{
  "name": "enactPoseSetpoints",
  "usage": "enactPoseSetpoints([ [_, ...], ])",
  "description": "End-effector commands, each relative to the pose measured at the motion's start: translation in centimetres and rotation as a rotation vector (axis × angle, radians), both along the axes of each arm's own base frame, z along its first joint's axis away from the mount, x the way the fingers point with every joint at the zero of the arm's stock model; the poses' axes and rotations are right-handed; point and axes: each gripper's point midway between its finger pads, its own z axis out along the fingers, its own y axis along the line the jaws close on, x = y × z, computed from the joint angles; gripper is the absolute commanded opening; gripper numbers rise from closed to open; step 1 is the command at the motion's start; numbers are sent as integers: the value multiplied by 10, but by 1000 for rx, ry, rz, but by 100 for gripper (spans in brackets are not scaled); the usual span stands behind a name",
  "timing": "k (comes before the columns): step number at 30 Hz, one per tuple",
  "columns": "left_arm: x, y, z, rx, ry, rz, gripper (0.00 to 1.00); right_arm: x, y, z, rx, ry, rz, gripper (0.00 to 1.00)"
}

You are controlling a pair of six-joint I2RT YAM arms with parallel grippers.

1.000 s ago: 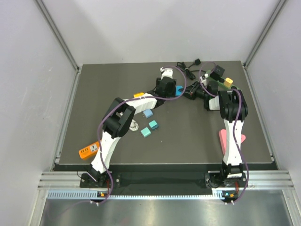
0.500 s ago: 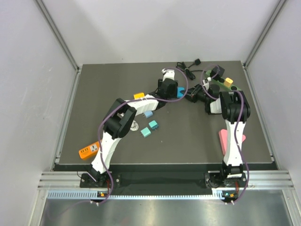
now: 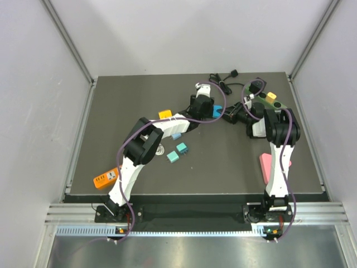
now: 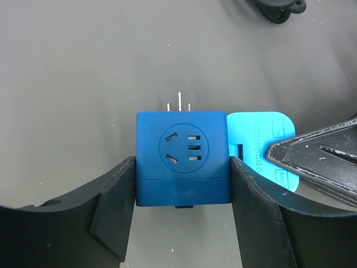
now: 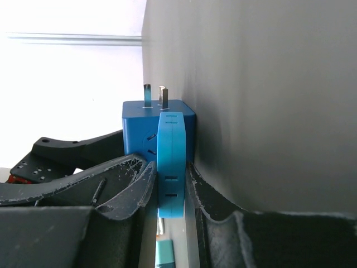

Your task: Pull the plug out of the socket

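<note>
A dark blue cube adapter [image 4: 182, 159] with an outlet face and three bare prongs sits between my left gripper's [image 4: 182, 190] pads, which press on both its sides. A flat light blue plug piece [image 4: 254, 139] is joined to the cube's right side. My right gripper [image 5: 170, 184] is shut on that light blue piece [image 5: 170, 162], next to the cube [image 5: 136, 125]. In the top view both grippers meet at the blue pieces [image 3: 216, 110] at the back middle of the table. A green power strip [image 3: 266, 103] lies behind the right arm and is mostly visible.
A yellow block [image 3: 271, 96] and a black plug [image 3: 256, 86] sit on the strip, with a black cable coil [image 3: 223, 82] behind. Small teal and blue cubes [image 3: 177, 152], an orange adapter [image 3: 106, 178] and a pink piece [image 3: 268, 164] lie nearer.
Both arms have shifted a little to the right together. The two blue pieces stay joined and held.
</note>
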Motion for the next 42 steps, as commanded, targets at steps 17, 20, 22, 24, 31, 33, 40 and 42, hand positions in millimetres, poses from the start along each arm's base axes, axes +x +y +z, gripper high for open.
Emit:
enactPoseSetpoints([
  [17,20,117,-28,265,40,288,0,0,-62,11,-120,-52,-123,0],
  [20,20,121,-27,282,36,295,0,-5,-63,8,-134,-47,-125,0],
  [22,21,122,-25,283,30,300,0,-8,-67,8,-139,-46,-134,0],
  [24,21,122,-27,295,31,298,0,-12,-71,6,-132,-39,-143,0],
  [31,19,122,-24,296,22,290,0,-14,-70,16,-99,-73,-143,0],
  [33,20,121,-25,292,22,281,0,-13,-65,26,-80,-102,-120,0],
  [40,19,116,-28,274,39,252,0,-16,-50,46,-88,-152,-87,0],
  [42,18,116,-31,274,56,246,0,-19,-42,47,-109,-148,-71,0],
])
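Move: The light-blue plug is in my right fingers and still sits in the side of the blue socket in my left. Its middle is about 5 cm right of my left hand and 1 cm back. From my right hand, the socket's middle is about 6 cm left and 2 cm ahead. On the table some 5 cm below, the black cable is roughly 16 cm ahead and 8 cm right of my left hand; the yellow plug is about 24 cm left of that hand and 2 cm back. I keep both grips and strain the two hands apart; at first they only creep, my left hand being dragged about 1 cm rightward after the right. Then they jerk apart: my left shoots some 12 cm left and a little forward, towards the yellow plug, swinging nearly 20 degrees counter-clockwise. My right jumps right, away from the socket, then eases back slightly, ending about 6 cm right and 2 cm back. ##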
